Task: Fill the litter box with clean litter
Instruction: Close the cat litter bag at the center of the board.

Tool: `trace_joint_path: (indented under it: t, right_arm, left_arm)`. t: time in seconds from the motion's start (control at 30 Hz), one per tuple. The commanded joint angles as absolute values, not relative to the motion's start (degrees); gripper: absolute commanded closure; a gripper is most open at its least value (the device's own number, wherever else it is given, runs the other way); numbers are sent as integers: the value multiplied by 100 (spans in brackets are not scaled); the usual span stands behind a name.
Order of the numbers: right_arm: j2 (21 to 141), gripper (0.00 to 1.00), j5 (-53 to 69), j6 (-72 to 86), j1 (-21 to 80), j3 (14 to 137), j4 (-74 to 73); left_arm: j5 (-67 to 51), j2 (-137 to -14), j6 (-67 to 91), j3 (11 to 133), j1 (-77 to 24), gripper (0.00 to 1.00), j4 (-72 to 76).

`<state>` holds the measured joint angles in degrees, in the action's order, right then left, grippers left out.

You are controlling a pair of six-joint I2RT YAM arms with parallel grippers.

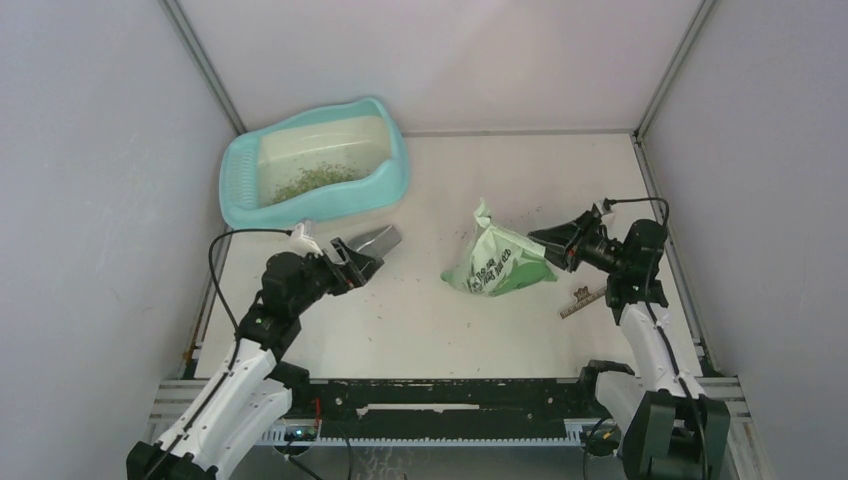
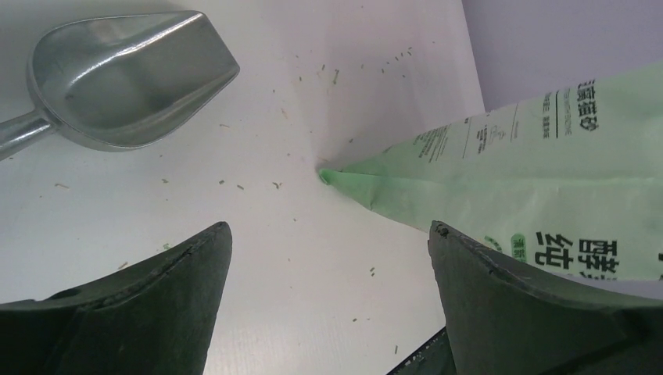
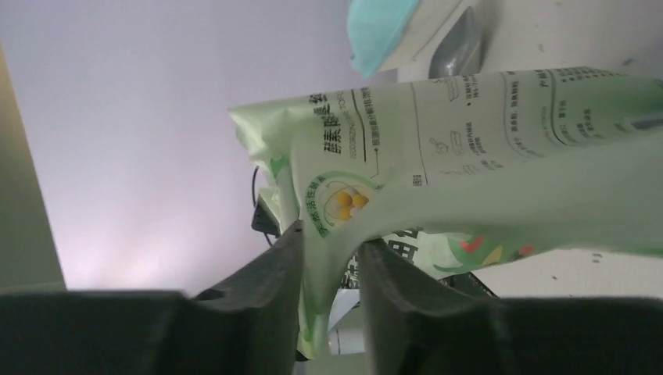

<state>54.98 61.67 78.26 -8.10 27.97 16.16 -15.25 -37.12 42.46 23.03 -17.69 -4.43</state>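
Observation:
The turquoise litter box (image 1: 240,185) stands at the back left, with a thin layer of pale green litter (image 1: 310,180) in its cream inside. A grey metal scoop (image 1: 378,240) lies empty on the table just in front of it. My left gripper (image 1: 360,262) hovers beside the scoop, open and holding nothing (image 2: 328,228). The green printed bag (image 1: 497,265) is held up over the table at centre right. My right gripper (image 1: 545,245) is at the bag's right end. Its jaws stand slightly apart, and a fold of the bag (image 3: 485,156) is held between them (image 3: 330,234).
Loose granules are scattered over the white table around the scoop (image 2: 125,86) and the bag (image 2: 539,180). A small ruler-like strip (image 1: 583,300) lies next to the right arm. Grey walls close in the left, right and back sides.

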Motion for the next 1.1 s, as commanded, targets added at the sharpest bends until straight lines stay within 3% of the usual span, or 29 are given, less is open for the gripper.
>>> trace_joint_path:
  t: [0.0, 0.1, 0.3, 0.5, 0.67, 0.9, 1.07]
  right_arm:
    - [4962, 57, 6156, 6301, -1070, 3162, 231]
    - [4803, 50, 5775, 5127, -1158, 3819, -1493]
    - [4808, 53, 5696, 4661, -1194, 4120, -2052]
    - [4609, 35, 5721, 4583, -1178, 4031, -2666]
    - [3678, 18, 5218, 5146, -1178, 3402, -3159]
    - [2480, 19, 4242, 5969, -830, 3022, -4339]
    - [1540, 25, 3657, 6675, -745, 2918, -5010]
  left_arm:
    - [-1337, -3755, 4147, 2357, -1883, 2, -73]
    - [-1270, -3779, 4194, 2336, -1984, 2, -62]
    - [-1050, -3680, 4397, 2153, -2264, 2, -26]
    - [-802, -3470, 4642, 1978, -2740, 3, -26]
    - [-578, -3304, 4753, 1897, -3115, 3, -26]
    - [-525, -3151, 4780, 1767, -3385, 3, -26]
    - [-670, -2987, 4723, 1681, -3414, 3, -26]
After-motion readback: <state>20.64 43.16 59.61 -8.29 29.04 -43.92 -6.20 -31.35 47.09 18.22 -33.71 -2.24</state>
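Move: The litter bag's middle is about 8 cm to the right gripper's left, level with it in depth and some 13 cm lower; the near edge of the bag is between its fingers, which are already parting. The metal clip lies 10 cm to that gripper's right and 2 cm back, on the table. From the left gripper the bag's middle is roughly 25 cm right, 2 cm ahead and 7 cm lower; the scoop lies 8 cm straight ahead, 15 cm below. Open the right fingers wide around the edge of the bag, easing slightly right while the wrist rolls about 15 degrees, left side down; then draw the hand back some 9 cm and down 6 cm, tipping the fingers down and turning them clockwise. Meanwhile bring the empty, wide-open left gripper about 5 cm back and to the right, towards the bag, clear of the scoop. ##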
